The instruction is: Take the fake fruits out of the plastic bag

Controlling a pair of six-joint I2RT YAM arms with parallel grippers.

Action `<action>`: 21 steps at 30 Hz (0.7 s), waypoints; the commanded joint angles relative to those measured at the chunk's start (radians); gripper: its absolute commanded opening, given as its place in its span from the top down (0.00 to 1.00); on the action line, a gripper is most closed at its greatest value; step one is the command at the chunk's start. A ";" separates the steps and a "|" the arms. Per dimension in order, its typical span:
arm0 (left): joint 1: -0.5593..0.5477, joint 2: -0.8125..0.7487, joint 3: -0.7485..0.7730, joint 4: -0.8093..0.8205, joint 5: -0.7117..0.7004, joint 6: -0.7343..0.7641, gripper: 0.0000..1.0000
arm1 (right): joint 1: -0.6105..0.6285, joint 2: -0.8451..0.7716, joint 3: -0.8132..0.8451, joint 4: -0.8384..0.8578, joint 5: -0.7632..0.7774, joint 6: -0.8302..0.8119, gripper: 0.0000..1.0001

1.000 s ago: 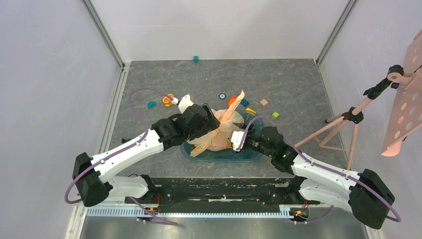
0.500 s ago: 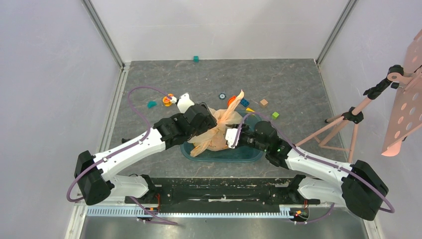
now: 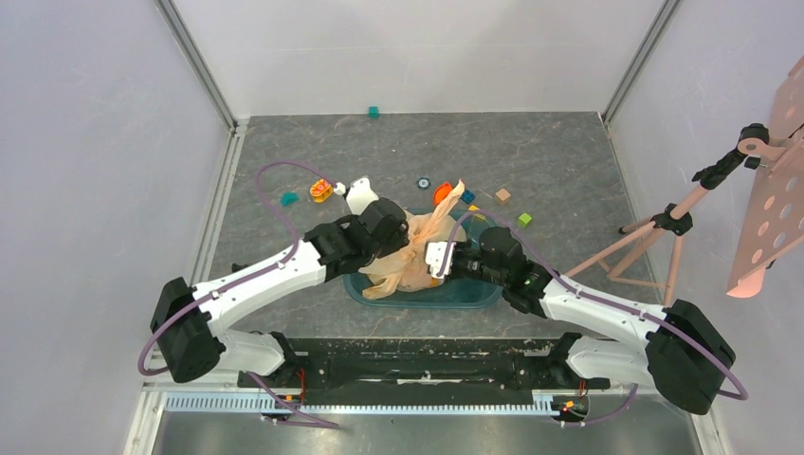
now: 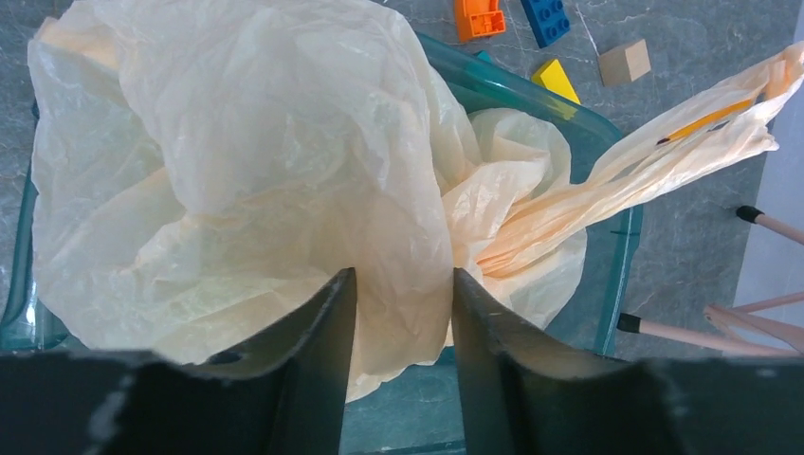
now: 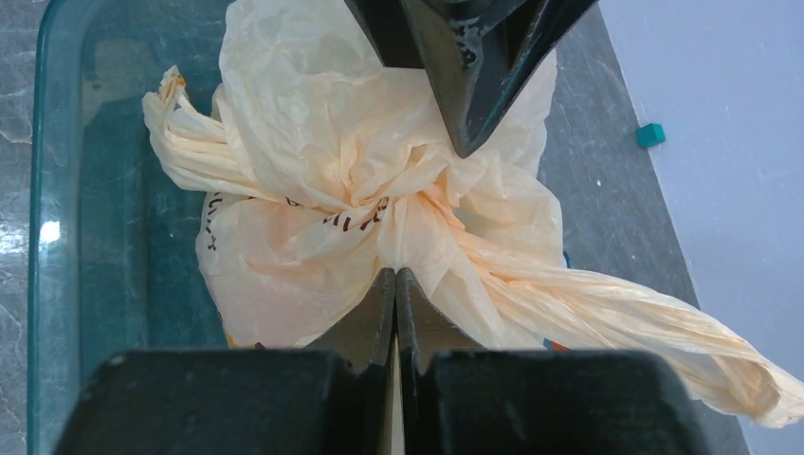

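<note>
The plastic bag, pale peach and knotted, lies in a teal transparent tub. The fake fruits are hidden inside its film. My left gripper reaches in from the left. In the left wrist view it stands open, its two fingers apart with a bulge of the bag between them. From the right, my right gripper comes in. The right wrist view shows it shut on a pinch of the bag just below the knot. The left arm's fingers show above the knot there.
Small toy blocks lie behind the tub: orange, blue, tan, green, teal. An orange-yellow ring toy sits at the left. A tripod stand leans in on the right.
Both arms have moved in toward the bag. The right jaws have closed onto the film by the knot. The left jaws have narrowed around a fold.
</note>
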 commanded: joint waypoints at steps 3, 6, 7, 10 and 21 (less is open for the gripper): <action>-0.002 0.009 -0.009 0.037 -0.046 0.057 0.72 | 0.004 -0.034 0.011 0.017 0.017 0.058 1.00; 0.001 -0.003 -0.008 0.021 -0.062 0.070 0.90 | 0.004 -0.066 -0.027 0.067 0.084 0.118 1.00; 0.004 -0.010 -0.006 0.015 -0.068 0.075 0.94 | 0.004 -0.082 -0.043 0.089 0.119 0.140 1.00; 0.034 -0.038 -0.008 -0.003 -0.072 0.100 0.98 | -0.006 -0.125 -0.085 0.138 0.195 0.212 1.00; 0.279 -0.174 -0.147 0.001 0.050 0.172 0.98 | -0.188 -0.194 -0.119 0.089 0.412 0.595 1.00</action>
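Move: The plastic bag in the tray lies right under the left hand, its middle roughly 1 cm back, 1 cm to the right and 5 cm lower, with loose plastic between the half-open fingers. From the right hand, already shut on the gathered part, the bag's middle is level ahead, about 3 cm left and 4 cm down. From the left hand, the orange pipe lies some 11 cm ahead and 8 cm right, the blue brick about 11 cm ahead and 12 cm right, both around 15 cm lower. The left hand first stays nearly in place while its half-open fingers shut on the loose plastic, then it drags that pinch about 7 cm to the left and a little forward, over the tray's left side. The right hand keeps its pinch on the bag and pulls the opposite way, about 8 cm right and some 4 cm forward, swinging roughly 30 degrees clockwise so that the fingers point more forward. ##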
